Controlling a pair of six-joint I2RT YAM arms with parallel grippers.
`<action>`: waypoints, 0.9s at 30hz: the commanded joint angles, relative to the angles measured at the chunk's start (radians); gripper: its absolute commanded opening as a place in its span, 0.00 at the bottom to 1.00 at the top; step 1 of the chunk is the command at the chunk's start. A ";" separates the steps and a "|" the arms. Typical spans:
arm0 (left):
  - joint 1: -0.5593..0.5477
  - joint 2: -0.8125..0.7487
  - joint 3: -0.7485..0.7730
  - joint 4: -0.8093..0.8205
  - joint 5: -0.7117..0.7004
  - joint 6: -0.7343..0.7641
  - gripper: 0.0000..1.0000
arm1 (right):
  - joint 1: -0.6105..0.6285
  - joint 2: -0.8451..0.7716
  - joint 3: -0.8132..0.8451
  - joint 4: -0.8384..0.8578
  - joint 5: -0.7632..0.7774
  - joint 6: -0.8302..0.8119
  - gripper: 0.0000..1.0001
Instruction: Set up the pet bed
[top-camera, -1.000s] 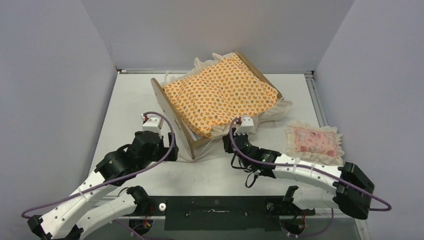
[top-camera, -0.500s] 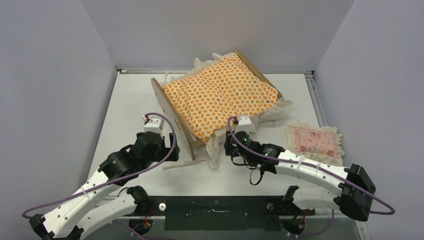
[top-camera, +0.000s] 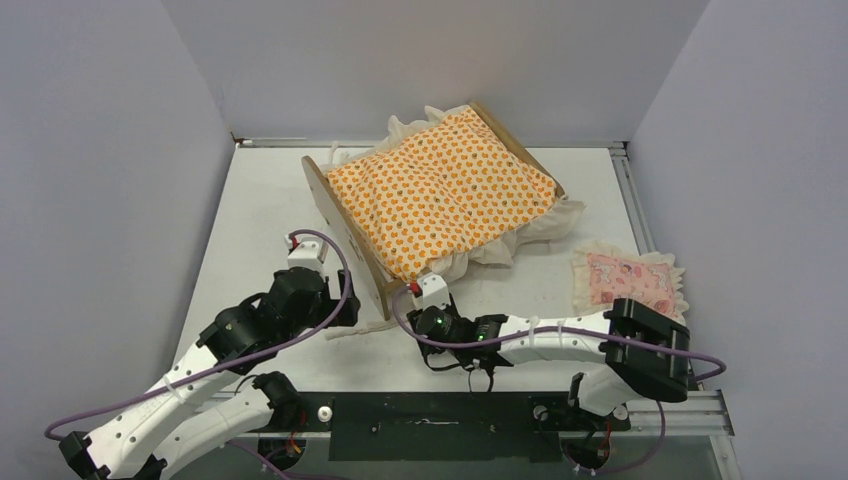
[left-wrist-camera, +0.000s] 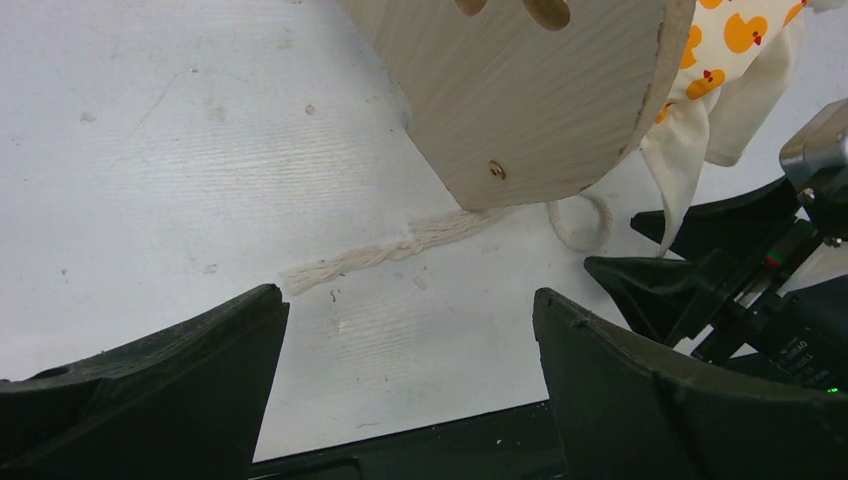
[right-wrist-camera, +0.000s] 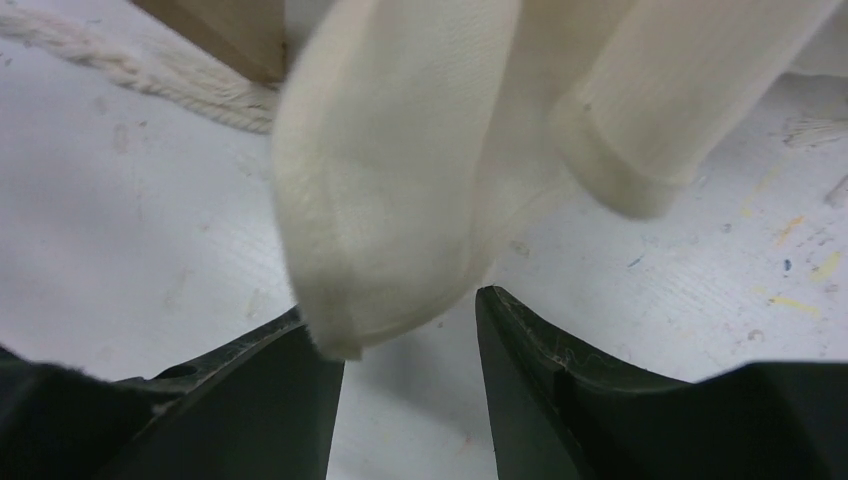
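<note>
The pet bed (top-camera: 343, 232), a light plywood frame, stands at the table's middle with its headboard (left-wrist-camera: 530, 110) turned toward the left arm. An orange-patterned mattress (top-camera: 440, 195) lies in it, its cream ruffle (right-wrist-camera: 390, 200) spilling over the front edge. My right gripper (top-camera: 418, 300) is at the bed's front corner, open (right-wrist-camera: 410, 330). The ruffle hangs loose between its fingers and brushes the left one. My left gripper (top-camera: 338, 305) stands wide open (left-wrist-camera: 410, 310) just short of the headboard's foot, holding nothing.
A white rope (left-wrist-camera: 390, 250) trails on the table from under the headboard. A small pink frilled pillow (top-camera: 628, 280) lies at the right, near the right arm's elbow. The right gripper's black fingers (left-wrist-camera: 690, 270) show at the right of the left wrist view.
My right gripper has opened and let go of the ruffle, and has moved left along the bed's front to the headboard corner. The left arm has barely moved.
</note>
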 joint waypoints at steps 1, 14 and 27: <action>0.007 -0.014 -0.006 0.029 0.024 -0.023 0.93 | -0.006 0.030 0.012 0.077 0.156 0.019 0.49; 0.011 -0.001 0.009 0.032 0.030 -0.013 0.93 | -0.030 0.172 -0.031 0.145 0.158 0.075 0.39; 0.024 -0.006 0.003 0.046 0.011 -0.003 0.93 | -0.003 -0.138 0.044 -0.143 0.177 0.022 0.05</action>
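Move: The rope tie on the table, looped beside the bed's near foot, is about 3 cm ahead of the right hand and 4 cm below it, with no real offset left or right. The bed foot stands about 3 cm ahead and 5 cm to the left. The cream frill corner hangs about 2 cm ahead, at hand height. From the left hand the rope tie lies about 2 cm ahead, 12 cm right and 17 cm down. Bring the half-open right gripper about 3 cm forward, then about 3 cm down, past the hanging frill corner and onto the rope tie beside the bed foot. Shut the fingers there to pinch the rope. Keeping it pinched, start drawing it to the right, away from the foot, and slightly back, lifting about 2 cm. ##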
